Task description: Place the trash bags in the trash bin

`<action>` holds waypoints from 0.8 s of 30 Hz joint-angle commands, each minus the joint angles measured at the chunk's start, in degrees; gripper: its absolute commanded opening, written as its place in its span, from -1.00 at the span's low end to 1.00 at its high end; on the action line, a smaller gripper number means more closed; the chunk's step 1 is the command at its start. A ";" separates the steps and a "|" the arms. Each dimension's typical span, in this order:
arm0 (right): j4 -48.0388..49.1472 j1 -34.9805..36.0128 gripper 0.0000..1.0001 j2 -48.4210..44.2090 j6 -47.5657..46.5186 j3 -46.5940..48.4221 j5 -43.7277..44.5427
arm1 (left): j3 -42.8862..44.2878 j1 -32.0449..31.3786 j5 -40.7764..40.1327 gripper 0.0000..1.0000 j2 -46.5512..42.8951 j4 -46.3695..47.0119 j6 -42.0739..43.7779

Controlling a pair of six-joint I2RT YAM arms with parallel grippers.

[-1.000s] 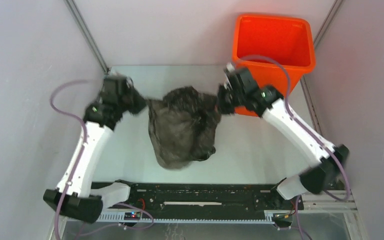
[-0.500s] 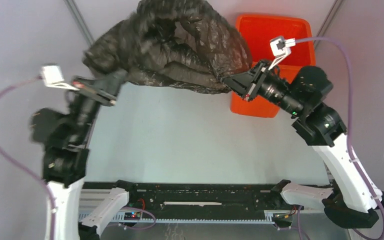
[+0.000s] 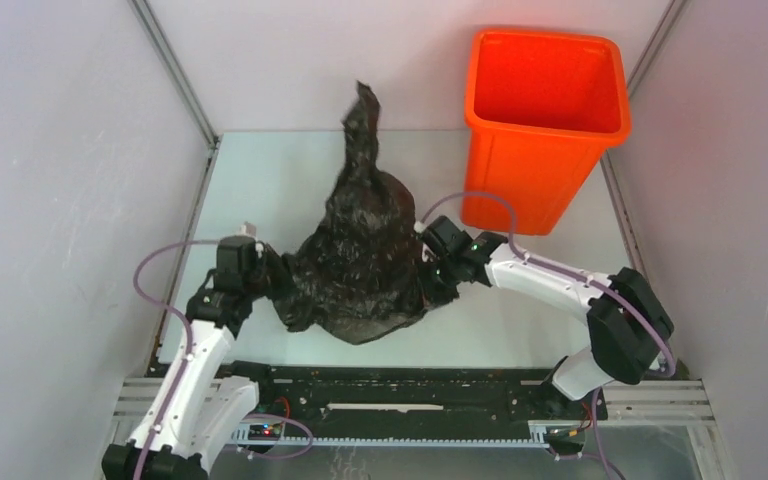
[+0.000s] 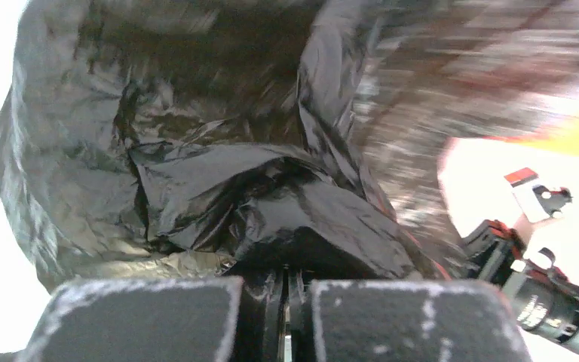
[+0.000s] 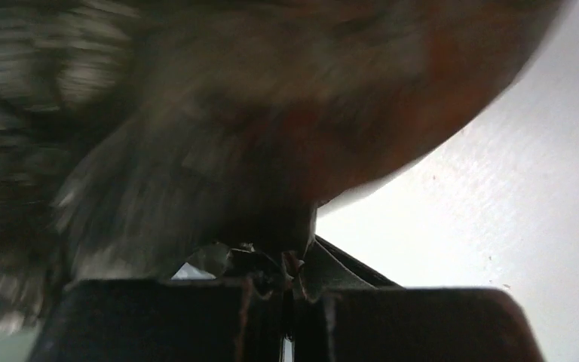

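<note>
The black trash bag point(image 3: 360, 260) billows low over the table's near middle, a tall peak of film rising toward the back. My left gripper point(image 3: 272, 280) is shut on the bag's left edge; the film fills the left wrist view point(image 4: 219, 196), pinched between the closed jaws. My right gripper point(image 3: 428, 283) is shut on the bag's right edge; the blurred film point(image 5: 196, 136) covers most of the right wrist view. The orange trash bin point(image 3: 545, 120) stands upright at the back right, apart from the bag. Its inside looks empty.
Grey side walls stand close on both sides with metal frame posts point(image 3: 175, 75). The table point(image 3: 260, 180) shows pale green-white. The arm mount rail point(image 3: 410, 395) runs along the near edge. The right arm point(image 4: 543, 302) shows at the left wrist view's lower right.
Both arms swung the bag high up toward the back, then brought it down low near the front. The bag now puffs up with a peak; both grippers kept their hold.
</note>
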 commanded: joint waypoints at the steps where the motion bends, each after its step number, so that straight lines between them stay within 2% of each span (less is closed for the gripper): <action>1: -0.11 -3.30 -1.00 -4.49 -2.70 16.57 2.23 | 17.71 1.08 5.02 -1.00 7.49 7.12 -1.84; 3: -5.75 -5.77 -1.00 -2.07 -3.89 28.56 2.78 | 30.95 1.23 7.80 -1.00 13.30 7.20 -1.92; 5: -12.57 -7.87 -1.00 1.63 -4.68 44.63 2.89 | 46.80 1.20 10.53 -1.00 18.86 6.81 -2.32; 8: -23.57 -8.16 -1.00 8.02 -5.77 75.16 4.12 | 74.37 1.16 12.38 -1.00 26.10 6.50 -3.13; 10: -27.61 -6.92 -1.00 12.05 -5.37 97.05 4.35 | 91.12 1.07 12.34 -0.99 29.81 6.48 -3.59; 11: -26.32 -5.96 -1.00 11.94 -5.01 101.99 4.47 | 96.98 0.99 12.21 -1.00 30.97 6.71 -3.81; 12: -22.73 -4.75 -1.00 9.39 -4.85 100.42 4.77 | 99.92 1.05 12.19 -1.00 30.98 7.56 -4.04; 13: -14.52 -3.52 -1.00 3.03 -4.85 93.81 5.35 | 99.73 1.07 12.18 -1.00 29.90 8.87 -3.98; 14: -6.43 -2.79 -1.00 -2.88 -4.63 82.33 5.34 | 97.19 1.03 11.88 -1.00 27.84 10.03 -3.60; 16: 7.18 -2.66 -1.00 -13.40 -2.51 59.22 5.83 | 84.11 1.06 10.18 -1.00 21.29 12.32 -2.62; 17: 9.67 -3.33 -1.00 -16.55 -0.77 50.69 6.44 | 75.79 1.13 8.80 -1.00 17.43 12.74 -2.52; 21: 5.24 -6.23 -1.00 -18.38 0.56 28.83 4.49 | 40.58 1.30 4.60 -1.00 4.36 6.04 -0.57; 23: 1.86 -6.19 -1.00 -16.83 0.16 19.62 3.89 | 24.76 2.36 3.26 -1.00 2.05 -2.22 -1.05; 24: 0.26 -6.10 -1.00 -15.81 0.51 15.92 3.28 | 17.32 2.59 4.94 -1.00 1.01 -2.16 -0.61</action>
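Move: I hold the black trash bag with both grippers, its body spread between and ahead of them. From my left hand the bag's middle is about 16 cm right and 8 cm ahead; from my right hand it is some 14 cm left and 11 cm ahead. The orange trash bin stands about 22 cm ahead and 46 cm right of my left hand, and roughly 23 cm ahead and 18 cm right of my right hand, its middle slightly higher than both. I fling the bag up fast with both hands, still pinching it: first up with a forward swing of about 12 cm, then back towards me over the top, some 55 cm above the start. Both wrists whip their fingers upward by 60 degrees or more, and by the end I am already coming down 10 to 15 cm, easing forward a little again. ##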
